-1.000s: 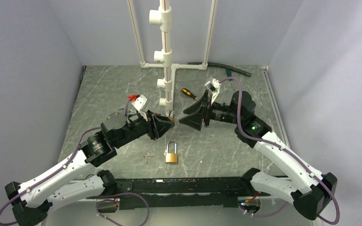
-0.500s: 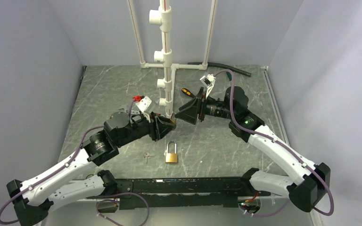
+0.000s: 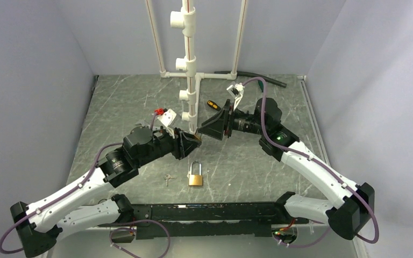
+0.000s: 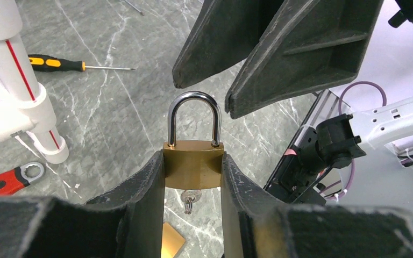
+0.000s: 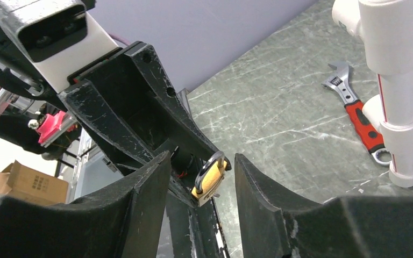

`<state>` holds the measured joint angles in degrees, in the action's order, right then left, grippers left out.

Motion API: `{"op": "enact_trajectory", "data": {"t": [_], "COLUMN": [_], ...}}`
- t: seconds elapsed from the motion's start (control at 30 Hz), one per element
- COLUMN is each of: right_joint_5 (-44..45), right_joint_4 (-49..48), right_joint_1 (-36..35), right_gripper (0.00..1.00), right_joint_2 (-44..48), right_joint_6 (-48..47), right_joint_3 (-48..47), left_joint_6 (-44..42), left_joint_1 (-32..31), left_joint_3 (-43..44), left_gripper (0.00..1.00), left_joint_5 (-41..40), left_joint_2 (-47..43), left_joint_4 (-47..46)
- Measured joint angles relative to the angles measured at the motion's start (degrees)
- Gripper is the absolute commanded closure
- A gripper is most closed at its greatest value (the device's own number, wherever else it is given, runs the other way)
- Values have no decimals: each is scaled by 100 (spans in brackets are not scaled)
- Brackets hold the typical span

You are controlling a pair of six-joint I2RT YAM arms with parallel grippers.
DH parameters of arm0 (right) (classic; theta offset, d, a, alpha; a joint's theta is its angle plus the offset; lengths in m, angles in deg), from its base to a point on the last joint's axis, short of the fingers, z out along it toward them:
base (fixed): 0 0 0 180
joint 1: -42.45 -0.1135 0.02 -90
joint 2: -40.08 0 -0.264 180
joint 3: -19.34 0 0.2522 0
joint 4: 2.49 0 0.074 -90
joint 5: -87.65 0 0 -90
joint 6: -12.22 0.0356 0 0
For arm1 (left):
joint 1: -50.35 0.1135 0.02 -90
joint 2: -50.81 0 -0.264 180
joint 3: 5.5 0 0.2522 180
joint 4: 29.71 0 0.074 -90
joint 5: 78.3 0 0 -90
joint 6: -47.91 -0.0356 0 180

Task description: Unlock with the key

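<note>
My left gripper point(image 4: 192, 157) is shut on the body of a small brass padlock point(image 4: 193, 166), which it holds off the table with the steel shackle point(image 4: 193, 107) pointing away from it. A small silver key head with a ring point(image 4: 189, 198) shows right under the padlock's body. The right gripper point(image 5: 203, 157) is open, and the same padlock point(image 5: 211, 177) sits in its gap, touching neither finger. In the left wrist view the right gripper's fingertips point(image 4: 231, 110) hang just beyond the shackle. From above, both grippers meet near the pipe's foot point(image 3: 199, 135). A loose silver key point(image 3: 167, 179) lies on the table.
A larger brass padlock point(image 3: 196, 174) lies towards the near edge. A white pipe stand point(image 3: 191, 64) rises just behind the grippers. A black-and-orange screwdriver point(image 3: 215, 106) and a red-handled wrench point(image 5: 363, 126) lie beside it. A dark hose point(image 3: 258, 79) runs along the back.
The right gripper has moved left up to the held padlock and its jaws have narrowed. The left arm has shifted a little forward, still gripping the padlock.
</note>
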<state>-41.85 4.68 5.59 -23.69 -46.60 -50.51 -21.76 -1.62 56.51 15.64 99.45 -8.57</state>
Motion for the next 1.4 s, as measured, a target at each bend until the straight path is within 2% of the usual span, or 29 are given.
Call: {"op": "enact_trajectory", "data": {"t": [0.2,0.53,0.73,1.0,1.3,1.33,1.4], "right_joint_5": [2,7,-24,-518,-1261,-1329,-1399], "right_joint_4": [42,70,90,-55,4,4,9], "right_joint_1": [-15,-146,-164,-136,-184,-192,-205], "right_gripper": [54,84,95,99,100,100,100], "right_joint_2": [-118,-293,-374,-85,452,487,525], "right_joint_6": [44,46,31,-114,-940,-1025,-1137], "right_joint_3": [0,-22,-39,155,243,247,249], "left_joint_6": [0,-2,-39,-195,-267,-267,-269], "left_joint_1": [0,0,2,20,31,31,42], "left_joint_3": [-2,-2,0,2,177,186,219], "left_gripper": [100,100,100,100,100,98,84], "left_joint_5": [-85,-138,-120,627,1982,2120,2299], "left_joint_2": [-2,0,-2,-140,-337,-345,-341], "left_joint_4": [13,31,79,122,232,232,254]}}
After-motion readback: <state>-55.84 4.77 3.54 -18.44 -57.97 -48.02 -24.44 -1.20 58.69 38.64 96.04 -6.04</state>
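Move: The left fingers already hold the small brass padlock by its body, with its shackle sticking out about 3 cm to the right and 2 cm ahead of that hand. From the open right hand the shackle lies roughly 2 cm left and 2 cm below, the body 5 cm left, 2 cm back and 2 cm below. Nearly 30 cm beneath the left hand, the big padlock lies some 4 cm back, the loose keys 11 cm left and 5 cm back, and the pipe foot 13 cm ahead. The right hand eases down about 2 cm and a little left onto the small padlock's shackle and shuts its fingers from half open, pinching the shackle between the tips while the left keeps its grip on the body almost without moving. Then both hands draw back together about 7 cm towards the base, the left also rising some 3 cm and the right about 2.5 cm, as the left swings over 20 degrees clockwise and the right turns roughly 15 degrees counter-clockwise and rolls its front side up by about as much. ##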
